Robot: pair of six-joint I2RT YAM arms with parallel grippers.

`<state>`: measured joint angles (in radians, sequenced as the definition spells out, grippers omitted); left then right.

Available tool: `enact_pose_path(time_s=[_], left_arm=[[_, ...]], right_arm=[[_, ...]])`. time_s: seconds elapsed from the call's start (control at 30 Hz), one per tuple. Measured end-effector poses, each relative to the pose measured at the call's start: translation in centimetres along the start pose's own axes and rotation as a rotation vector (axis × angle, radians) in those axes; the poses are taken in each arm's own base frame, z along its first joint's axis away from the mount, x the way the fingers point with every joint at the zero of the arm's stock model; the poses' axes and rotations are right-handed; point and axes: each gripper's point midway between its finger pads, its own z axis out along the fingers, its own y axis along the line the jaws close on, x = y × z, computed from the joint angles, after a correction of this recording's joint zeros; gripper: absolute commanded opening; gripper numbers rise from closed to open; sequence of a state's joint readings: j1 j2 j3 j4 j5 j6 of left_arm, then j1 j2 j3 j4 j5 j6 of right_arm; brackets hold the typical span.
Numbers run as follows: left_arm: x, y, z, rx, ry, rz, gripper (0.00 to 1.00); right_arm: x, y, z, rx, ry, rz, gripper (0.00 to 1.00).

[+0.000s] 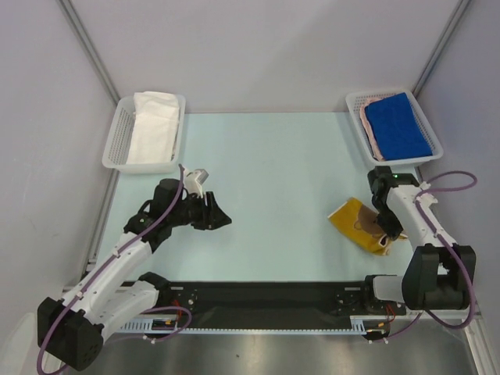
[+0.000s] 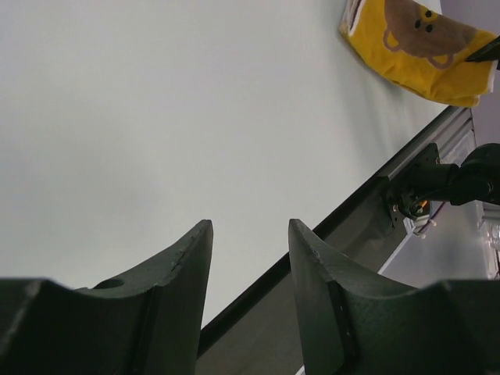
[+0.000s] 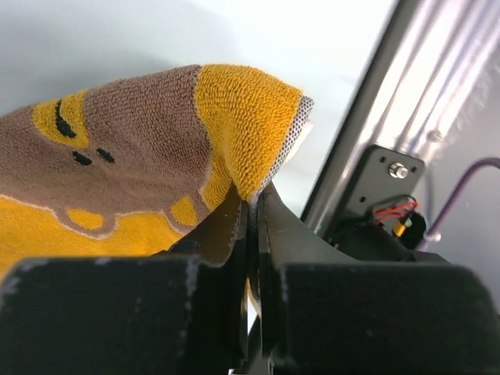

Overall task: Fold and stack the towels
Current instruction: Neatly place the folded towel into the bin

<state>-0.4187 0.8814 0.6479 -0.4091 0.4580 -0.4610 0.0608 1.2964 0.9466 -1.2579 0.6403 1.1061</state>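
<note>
A yellow-orange towel with a brown bear (image 1: 357, 223) lies crumpled on the table at the right, and it also shows in the left wrist view (image 2: 422, 47). My right gripper (image 1: 384, 232) is shut on the near right edge of this towel (image 3: 234, 133); the cloth is pinched between the jaws. Over the table's left half my left gripper (image 1: 219, 217) hovers open (image 2: 250, 234), holding nothing. A white towel (image 1: 152, 125) lies in the left basket. A blue towel (image 1: 397, 125) tops a pinkish one (image 1: 367, 133) in the right basket.
The white mesh basket (image 1: 117, 144) stands at the back left and another (image 1: 355, 100) at the back right. A black rail (image 1: 266, 293) runs along the near table edge. Grey walls close in on both sides.
</note>
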Motion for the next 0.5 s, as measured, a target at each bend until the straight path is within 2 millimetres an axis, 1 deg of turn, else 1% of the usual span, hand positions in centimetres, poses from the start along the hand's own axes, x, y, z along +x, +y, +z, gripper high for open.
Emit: enact_pose_path(time_s=[0.13,0.17,0.23,0.27,0.3,0.33,0.5], left_arm=[[0.3,-0.1,0.2,0.011,0.018,-0.006,0.49],[0.3,0.0,0.3,0.011,0.02,-0.007,0.49],[0.3,-0.1,0.3,0.012,0.021,-0.007,0.49],[0.3,0.0,0.3,0.013,0.021,-0.007,0.49],[0.4,0.0,0.3,0.013,0.021,-0.007,0.5],[0.4,0.0,0.3,0.013,0.022,-0.007,0.5],[0.4,0.0,0.3,0.013,0.021,-0.007,0.5]], right_arm=[[-1.2,-2.5,1.5,0.094,0.05,0.102,0.0],[-1.3,-3.1,1.8,0.113,0.063,0.112,0.15],[-1.3,-3.4,2.0,0.131,0.075,0.115,0.4],[-1.2,-3.5,2.1,0.14,0.08,0.112,0.71],[-1.2,-3.6,2.1,0.148,0.084,0.108,0.89],[-1.1,-3.6,2.1,0.154,0.088,0.098,0.99],[-1.4,-3.8,1.8,0.162,0.094,0.1,1.0]])
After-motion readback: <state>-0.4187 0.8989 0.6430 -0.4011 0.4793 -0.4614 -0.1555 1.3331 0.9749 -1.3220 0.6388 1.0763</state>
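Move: The right hand holds the folded towel by its near right end, some 9 cm above the table. The clear patch where the towel will lie is about 9 cm below and 3 cm to the left, 1 cm farther out; the towel's middle now trails about 8 cm left and 5 cm ahead, 6 cm lower. The right bin stands some 38 cm ahead and 6 cm right. From the left hand the patch is roughly 48 cm right, 1 cm nearer the base, 14 cm below. With the folded towel still pinched by its end, the right hand finishes its sweep to the right and back towards the front right corner of the table, about 4 cm in all and level, turning some 10 degrees clockwise. It then stays over the towel's near end while the fingers go from shut to wide open and let go of the end from several centimetres above the table. ##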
